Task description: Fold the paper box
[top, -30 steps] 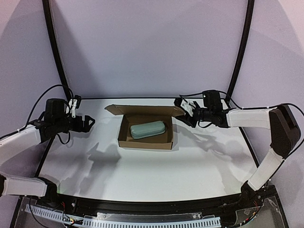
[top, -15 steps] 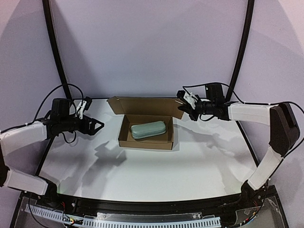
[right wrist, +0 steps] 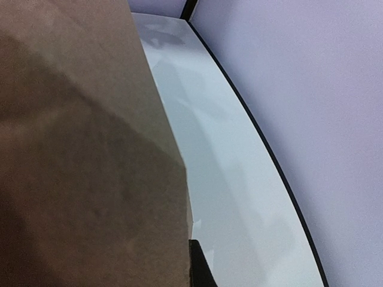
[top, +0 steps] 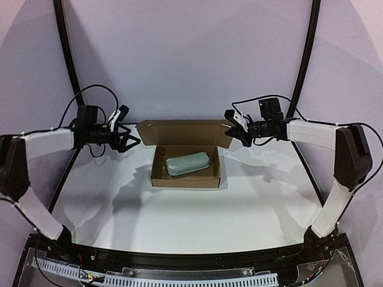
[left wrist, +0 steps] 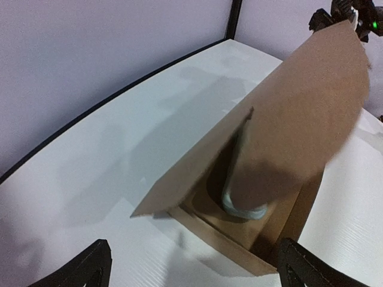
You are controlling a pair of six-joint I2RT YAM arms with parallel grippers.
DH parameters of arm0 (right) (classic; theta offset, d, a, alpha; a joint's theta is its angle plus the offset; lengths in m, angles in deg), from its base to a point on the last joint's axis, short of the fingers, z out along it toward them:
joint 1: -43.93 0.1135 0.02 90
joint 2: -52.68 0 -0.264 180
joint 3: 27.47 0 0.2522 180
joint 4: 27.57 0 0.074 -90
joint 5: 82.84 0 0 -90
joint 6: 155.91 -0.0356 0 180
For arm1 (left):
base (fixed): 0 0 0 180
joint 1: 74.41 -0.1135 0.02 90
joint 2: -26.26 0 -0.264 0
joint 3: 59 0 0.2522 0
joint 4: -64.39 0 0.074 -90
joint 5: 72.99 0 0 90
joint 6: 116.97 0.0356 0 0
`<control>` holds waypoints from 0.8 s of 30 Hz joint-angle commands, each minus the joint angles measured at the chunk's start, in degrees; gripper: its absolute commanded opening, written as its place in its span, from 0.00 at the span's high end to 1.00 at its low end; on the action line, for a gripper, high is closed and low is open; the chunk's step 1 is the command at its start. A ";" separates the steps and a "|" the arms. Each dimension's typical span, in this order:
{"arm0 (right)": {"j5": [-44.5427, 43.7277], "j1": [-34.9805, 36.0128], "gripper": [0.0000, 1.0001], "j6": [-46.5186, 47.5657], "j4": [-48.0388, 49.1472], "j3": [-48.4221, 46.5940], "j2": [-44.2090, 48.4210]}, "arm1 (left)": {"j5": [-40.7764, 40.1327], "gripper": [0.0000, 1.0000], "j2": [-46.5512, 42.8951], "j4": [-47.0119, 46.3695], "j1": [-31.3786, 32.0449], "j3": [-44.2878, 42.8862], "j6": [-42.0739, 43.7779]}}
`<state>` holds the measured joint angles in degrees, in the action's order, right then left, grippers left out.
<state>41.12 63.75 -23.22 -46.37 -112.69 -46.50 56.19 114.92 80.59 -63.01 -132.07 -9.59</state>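
Note:
The paper box (top: 185, 178) stands open in the middle of the table, brown cardboard with its lid (top: 182, 133) raised almost upright at the back. A pale grey-green case (top: 187, 163) lies inside it. My right gripper (top: 232, 133) is shut on the lid's right corner; in the right wrist view the cardboard (right wrist: 78, 149) fills the left side and one dark finger (right wrist: 200, 266) shows beside its edge. My left gripper (top: 130, 140) is open, just left of the lid's left corner and apart from it. The left wrist view shows the box (left wrist: 287, 119), the case (left wrist: 242, 209) and both fingertips (left wrist: 93, 263) spread wide.
The white table (top: 179, 221) ends at a black curved rim (top: 179, 260) in front. Two black poles (top: 66, 54) rise behind the arms at left and right. A purple backdrop closes off the back.
My right gripper shut on the lid's right corner and lifted it, so the lid now stands higher. My left arm swung up and to the right, close to the lid's left corner.

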 commanded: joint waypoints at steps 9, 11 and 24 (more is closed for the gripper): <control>2.85 -0.76 1.00 1.51 -8.72 -8.25 -4.33 | 10.09 0.29 14.14 9.28 -0.59 -17.89 1.81; 2.88 -0.79 1.00 1.34 -9.08 -8.80 -4.63 | 9.82 0.43 14.25 8.09 -0.58 -17.76 0.09; -1.75 -0.22 1.00 -5.89 -6.65 -8.16 -3.97 | 3.33 0.79 14.52 6.41 2.29 -18.58 -7.16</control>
<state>42.34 63.29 -24.24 -54.07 -120.30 -50.08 63.97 130.13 87.08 -62.97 -149.45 -14.15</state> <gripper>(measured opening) 0.032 0.243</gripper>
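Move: The lid's left flap, its outer edge facing the open left fingers, is about 4 cm ahead of that hand and 3 cm to its right, nearly level; the lid's middle lies some 18 cm right and 4 cm ahead. The green case in the box is roughly 20 cm right, 10 cm back and 14 cm below. From the right hand, already pinching the lid's right end, the left flap is some 31 cm left, level with it. The lid's left flap comes between the left hand's fingers as that hand slips forward about 4.5 cm and a little right, nearly all of it early on; then it all but holds its place, tips down some 10 degrees and closes from wide open to about a quarter. The right hand keeps its pinch on the other end, easing forward about 1 cm. ##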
